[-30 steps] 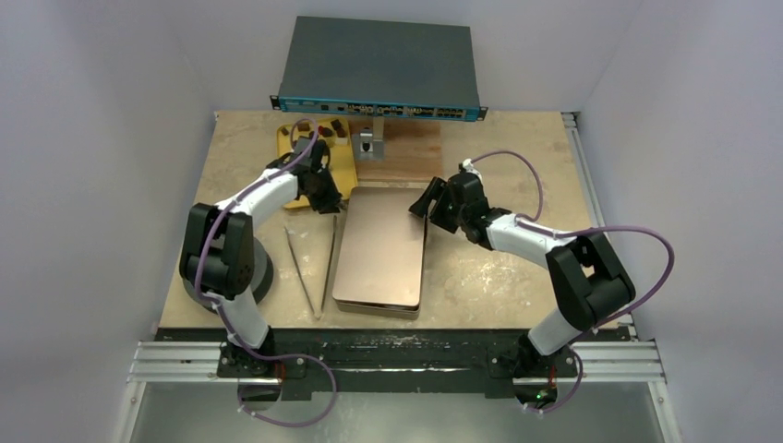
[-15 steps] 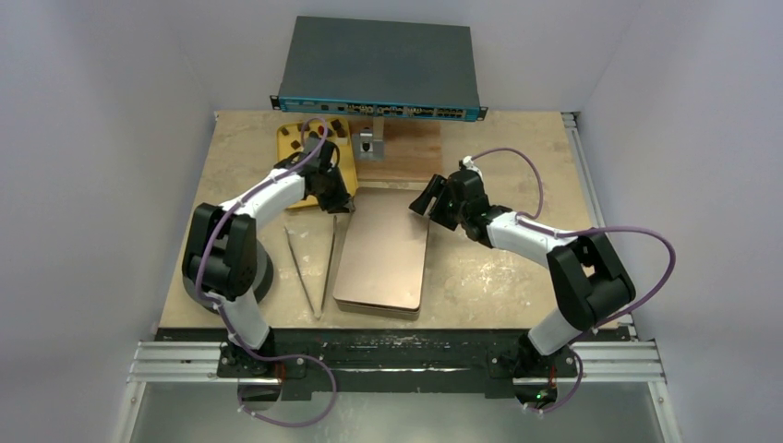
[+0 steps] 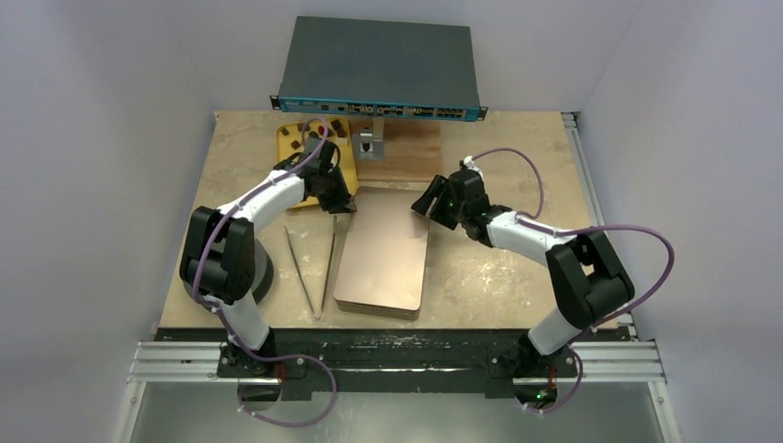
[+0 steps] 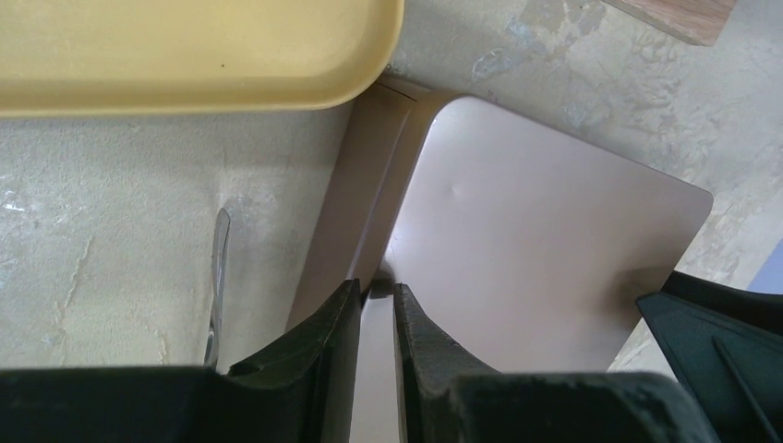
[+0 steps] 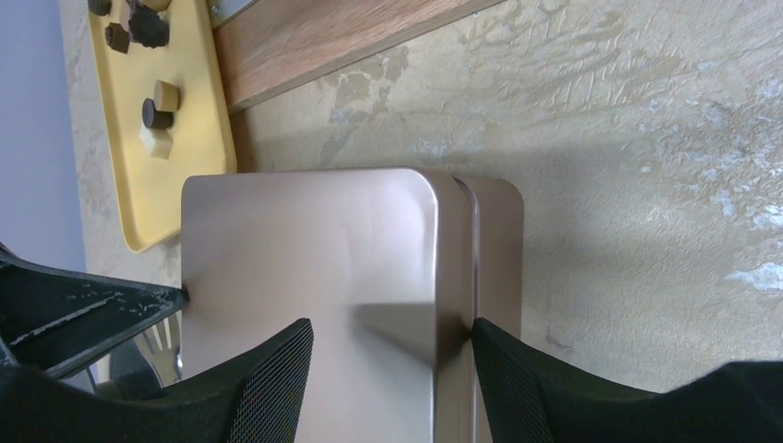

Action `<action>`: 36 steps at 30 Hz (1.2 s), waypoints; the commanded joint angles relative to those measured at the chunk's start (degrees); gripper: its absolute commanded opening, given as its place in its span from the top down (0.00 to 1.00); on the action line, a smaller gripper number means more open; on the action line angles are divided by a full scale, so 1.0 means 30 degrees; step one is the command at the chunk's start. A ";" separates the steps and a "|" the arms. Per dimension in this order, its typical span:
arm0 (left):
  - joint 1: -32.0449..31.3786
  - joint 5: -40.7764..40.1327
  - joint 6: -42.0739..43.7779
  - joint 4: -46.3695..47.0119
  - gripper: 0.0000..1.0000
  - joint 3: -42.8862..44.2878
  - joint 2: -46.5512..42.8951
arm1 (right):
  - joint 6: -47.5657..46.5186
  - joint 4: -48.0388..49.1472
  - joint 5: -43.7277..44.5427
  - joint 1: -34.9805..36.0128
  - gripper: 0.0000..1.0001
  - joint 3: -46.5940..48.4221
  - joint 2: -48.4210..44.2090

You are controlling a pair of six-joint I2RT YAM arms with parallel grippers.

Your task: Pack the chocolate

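Note:
Chocolate pieces (image 3: 297,144), dark and tan, lie on the yellow tray (image 3: 286,159) at the back left, and the chocolate (image 5: 158,113) also shows in the right wrist view. The flat brown lid (image 3: 383,249) rests on the brown box (image 5: 499,247) at the table's middle. My left gripper (image 3: 343,207) is shut on the lid's far left rim, which runs between its fingertips (image 4: 348,297). My right gripper (image 3: 427,203) stands open over the lid's far right edge. One of its fingers hangs over the top and the other is beside the box wall.
Metal tongs (image 3: 309,268) lie left of the box. A wooden board (image 3: 406,157) with a small metal block (image 3: 367,143) sits behind it. A dark network switch (image 3: 379,65) overhangs the table's back edge.
My left gripper has moved slightly right at the lid's far left corner. The right gripper's jaws have narrowed a little and it has edged towards the lid.

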 commanded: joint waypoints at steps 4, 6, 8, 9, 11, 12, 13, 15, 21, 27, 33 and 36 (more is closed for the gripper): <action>-0.0167 0.0387 -0.0104 0.0465 0.82 -0.0117 -0.1079 | -0.0238 0.0171 -0.0240 0.0030 0.42 0.0388 0.0349; -0.0155 0.0323 -0.0083 0.0412 0.82 -0.0193 -0.1125 | -0.0245 0.0147 -0.0188 0.0038 0.43 0.0316 0.0333; -0.0167 0.0221 -0.0068 0.0377 0.82 -0.0283 -0.1136 | -0.0249 0.0055 -0.0125 0.0031 0.45 0.0298 0.0420; -0.0169 0.0177 -0.0047 0.0355 0.82 -0.0318 -0.1136 | -0.0271 -0.0029 -0.0068 0.0031 0.46 0.0297 0.0470; -0.0190 0.0167 -0.0067 0.0427 0.82 -0.0469 -0.1159 | -0.0329 -0.0141 0.0020 0.0016 0.49 0.0228 0.0532; -0.0198 0.0189 -0.0099 0.0479 0.82 -0.0535 -0.1165 | -0.0307 -0.0145 0.0052 0.0029 0.50 0.0145 0.0568; -0.0213 0.0195 -0.0103 0.0518 0.82 -0.0580 -0.1166 | -0.0282 -0.0134 0.0070 0.0031 0.51 0.0065 0.0572; -0.0279 0.0174 -0.0125 0.0567 0.82 -0.0641 -0.1137 | -0.0192 -0.0005 0.0118 0.0033 0.53 -0.0166 0.0574; -0.0286 0.0150 -0.0129 0.0637 0.82 -0.0776 -0.1219 | -0.0116 0.0159 0.0292 0.0039 0.57 -0.0540 0.0800; -0.0287 -0.0400 -0.0052 0.0264 0.82 -0.0903 -0.1700 | -0.0156 0.0286 0.0333 0.0039 0.61 -0.0863 0.0916; -0.0287 -0.0733 0.0261 0.0000 0.80 -0.1234 -0.2403 | -0.0139 0.0397 0.0333 0.0036 0.65 -0.1162 0.0939; -0.0287 -0.0641 0.0263 0.0049 0.80 -0.1494 -0.2697 | -0.0157 0.0344 0.0494 0.0033 0.66 -0.1245 0.0866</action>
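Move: At the right hand, whose spread fingers straddle the lid's right edge, the lid's middle lies about 9 cm to the left and 7 cm back, barely lower; the wooden board sits some 14 cm ahead and 6 cm left. From the left hand, at the opposite edge, the lid's middle is about 7 cm right and 7 cm back, the yellow tray 11 cm ahead and 7 cm left, the tongs 12 cm back and 7 cm left. Closing steadily to about a third open, the right fingers narrow around the lid's right edge, one over its top and one outside its side wall, while the hand eases about 1 cm down and slightly to its right and forward. The left hand, its fingers nearly shut at the left edge, slides back about 1.5 cm along that edge and near the end rises 1 cm, coming free of the lid. ##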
